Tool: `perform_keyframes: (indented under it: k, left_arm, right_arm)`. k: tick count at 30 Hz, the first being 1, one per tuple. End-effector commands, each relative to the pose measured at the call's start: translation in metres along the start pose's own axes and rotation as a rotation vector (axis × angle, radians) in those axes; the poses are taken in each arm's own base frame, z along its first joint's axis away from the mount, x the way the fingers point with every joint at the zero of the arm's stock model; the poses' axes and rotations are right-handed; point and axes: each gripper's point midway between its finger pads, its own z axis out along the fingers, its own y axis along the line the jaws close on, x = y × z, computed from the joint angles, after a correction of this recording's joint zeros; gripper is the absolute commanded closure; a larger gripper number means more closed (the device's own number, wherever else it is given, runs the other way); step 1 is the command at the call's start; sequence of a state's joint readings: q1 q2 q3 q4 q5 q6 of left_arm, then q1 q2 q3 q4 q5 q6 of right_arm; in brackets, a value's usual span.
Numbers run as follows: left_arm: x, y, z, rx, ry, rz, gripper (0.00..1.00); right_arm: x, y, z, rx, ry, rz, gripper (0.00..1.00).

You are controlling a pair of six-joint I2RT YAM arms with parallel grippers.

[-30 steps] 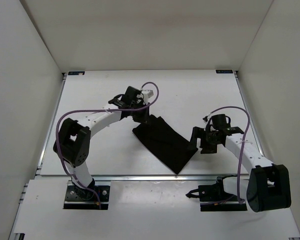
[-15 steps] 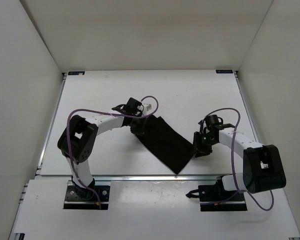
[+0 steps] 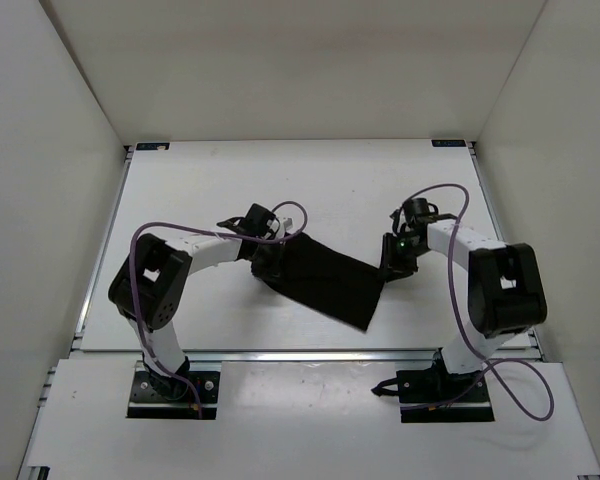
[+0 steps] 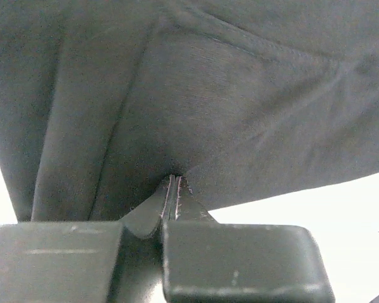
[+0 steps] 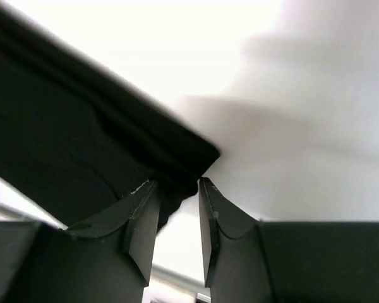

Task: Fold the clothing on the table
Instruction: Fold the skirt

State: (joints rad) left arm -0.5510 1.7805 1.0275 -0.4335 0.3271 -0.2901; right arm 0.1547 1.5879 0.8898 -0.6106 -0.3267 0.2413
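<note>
The black clothing [image 3: 325, 275] is stretched as a band across the middle of the white table [image 3: 210, 180], between my two grippers. My left gripper [image 3: 270, 256] is shut on its left end. In the left wrist view the jaws [image 4: 175, 180] pinch a fold and the clothing [image 4: 208, 95] fills the view above them. My right gripper [image 3: 388, 262] holds the right corner. In the right wrist view the fingertips [image 5: 177, 187] stand a little apart with a bunched corner of the clothing [image 5: 63, 139] between them. The near edge of the clothing lies on the table.
White walls enclose the table on the left, right and far side. A metal rail [image 3: 310, 352] runs along the front edge, with both arm bases in front of it. Purple cables [image 3: 450, 195] loop off each arm.
My right gripper closed on the right corner of the clothing and drew it away from the front edge. The left gripper shifted slightly nearer with its end. The clothing now lies more level across the table.
</note>
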Motion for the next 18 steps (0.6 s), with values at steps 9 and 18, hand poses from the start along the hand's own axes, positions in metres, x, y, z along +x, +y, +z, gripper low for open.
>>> perform_keyframes:
  k: [9, 18]
  left_arm:
    - [0.002, 0.010, -0.022, -0.027, -0.045, -0.036, 1.00]
    - [-0.060, 0.013, -0.064, 0.005, -0.213, -0.037, 0.51]
  right_arm:
    - [-0.136, 0.007, 0.004, 0.046, -0.154, -0.136, 0.74]
    - [-0.157, 0.039, -0.035, -0.030, -0.268, -0.122, 0.35]
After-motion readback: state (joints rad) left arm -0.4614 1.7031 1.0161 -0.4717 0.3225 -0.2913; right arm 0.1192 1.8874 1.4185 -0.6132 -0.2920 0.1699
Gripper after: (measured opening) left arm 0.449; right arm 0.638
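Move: The left gripper is shut on the skirt's left end near the table. The skirt's middle lies about 13 cm to its right and 3 cm back, and the far-left corner some 8 cm ahead and 7 cm right. The right gripper, partly open, has the skirt's far-right corner between its fingertips, about 1 cm left and 1 cm below. The skirt's near-right corner lies roughly 13 cm back and 5 cm left of that hand. Sweep the right gripper quickly forward about 15 cm, low at first with the far-right corner between its fingertips, then rise some 5 cm over the second half, widening the fingers and swinging their tips forward about 15 degrees, past the corner and clear of the cloth. Keep the left gripper shut on its end while easing slightly back and left, then open it and lift about 2 cm, drifting forward and left. ##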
